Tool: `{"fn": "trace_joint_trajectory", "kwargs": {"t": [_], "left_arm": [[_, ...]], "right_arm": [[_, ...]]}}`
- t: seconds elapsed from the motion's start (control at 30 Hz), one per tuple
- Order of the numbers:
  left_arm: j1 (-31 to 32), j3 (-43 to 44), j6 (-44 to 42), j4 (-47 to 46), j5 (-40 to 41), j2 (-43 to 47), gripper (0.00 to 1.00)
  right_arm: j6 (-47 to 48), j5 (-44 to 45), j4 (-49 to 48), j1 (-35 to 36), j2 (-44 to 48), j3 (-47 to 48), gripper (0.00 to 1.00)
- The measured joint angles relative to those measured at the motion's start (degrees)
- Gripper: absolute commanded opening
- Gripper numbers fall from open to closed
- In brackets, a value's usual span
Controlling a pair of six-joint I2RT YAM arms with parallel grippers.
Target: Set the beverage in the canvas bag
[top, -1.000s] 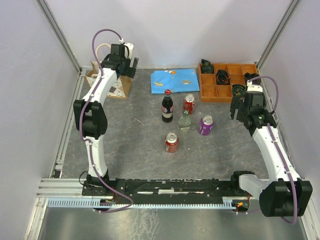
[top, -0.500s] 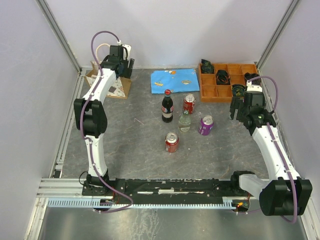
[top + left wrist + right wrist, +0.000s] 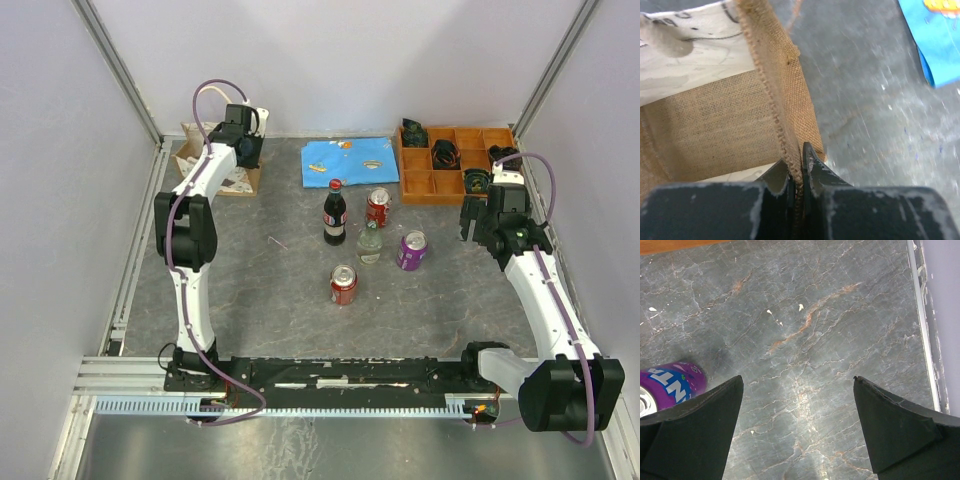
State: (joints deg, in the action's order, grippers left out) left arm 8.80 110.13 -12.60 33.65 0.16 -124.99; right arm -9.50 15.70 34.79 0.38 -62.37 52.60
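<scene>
The canvas bag stands at the table's far left corner; the left wrist view looks down into its open mouth, a cream handle at the upper left. My left gripper is shut on the bag's right burlap rim, one finger inside and one outside. The beverages stand mid-table: a cola bottle, a clear bottle, two red cans and a purple can. My right gripper hangs open over bare table, just right of the purple can.
A blue flat pack lies at the back centre, right of the bag. An orange divided tray holding black parts sits at the back right. Walls and a metal rail bound the table.
My left gripper has shut from wide open onto the bag's rim, and its wrist has shifted slightly at the bag. The right arm and the drinks have not moved.
</scene>
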Motion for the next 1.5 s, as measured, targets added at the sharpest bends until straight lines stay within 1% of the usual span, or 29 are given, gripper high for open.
{"fn": "trace_joint_trajectory", "kwargs": {"t": [0.1,0.27,0.5,0.63,0.87,1.03,1.2,1.33,1.5], "left_arm": [[0.0,-4.8,-4.1,2.2,-3.6,4.3,0.03],[0.0,-15.7,-12.9,7.5,-11.3,15.5,0.03],[0.1,-31.7,-28.5,15.8,-23.8,35.3,0.03],[0.3,-39.5,-37.0,19.9,-28.0,45.5,0.03],[3.1,-49.3,-47.5,26.3,-31.3,59.0,0.03],[5.4,-52.9,-55.3,31.3,-34.0,64.8,0.03],[7.6,-54.6,-63.4,36.2,-36.5,66.6,0.03],[9.6,-56.0,-66.7,37.5,-36.7,66.5,0.03],[13.0,-57.1,-66.9,35.8,-36.6,65.1,0.03]], "right_arm": [[0.3,0.0,0.1,0.0,0.0,0.2,0.99],[0.4,-0.3,0.0,0.0,-0.6,1.2,0.99],[0.4,-1.5,0.0,0.0,-1.2,1.4,0.99],[0.4,-2.0,0.0,0.0,-1.2,1.4,0.99],[0.4,-2.9,0.0,0.0,-1.2,1.5,0.99],[0.3,-3.4,-0.1,0.0,-1.2,1.5,0.99],[0.1,-3.8,0.0,0.0,-1.5,1.9,0.99],[-0.1,-3.8,0.0,0.0,-1.5,2.2,0.99],[-0.1,-3.8,0.3,0.0,-1.4,2.4,0.99]]}}
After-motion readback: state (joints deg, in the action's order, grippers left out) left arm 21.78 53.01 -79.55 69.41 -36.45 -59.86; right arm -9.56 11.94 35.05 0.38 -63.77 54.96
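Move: My left hand already pinches the rim of the canvas bag's right side, the bag's body lying to my left. I take it to the clear table spot about 33 cm back, 10 cm right and 11 cm below. The near red can is about 37 cm back and 27 cm right, and the cola bottle about 21 cm back and 26 cm right, both slightly lower. From my right hand, the spot lies some 55 cm left, 8 cm back and 16 cm below. Keeping my left fingers shut on the rim, I sweep the canvas bag back towards my base by about 40 cm, drifting a little right, to the near red can's left. The hand arcs up some 5 cm before sinking about halfway back, slowing at the end, while it turns clockwise about 85 degrees so the held side comes to face my base. ##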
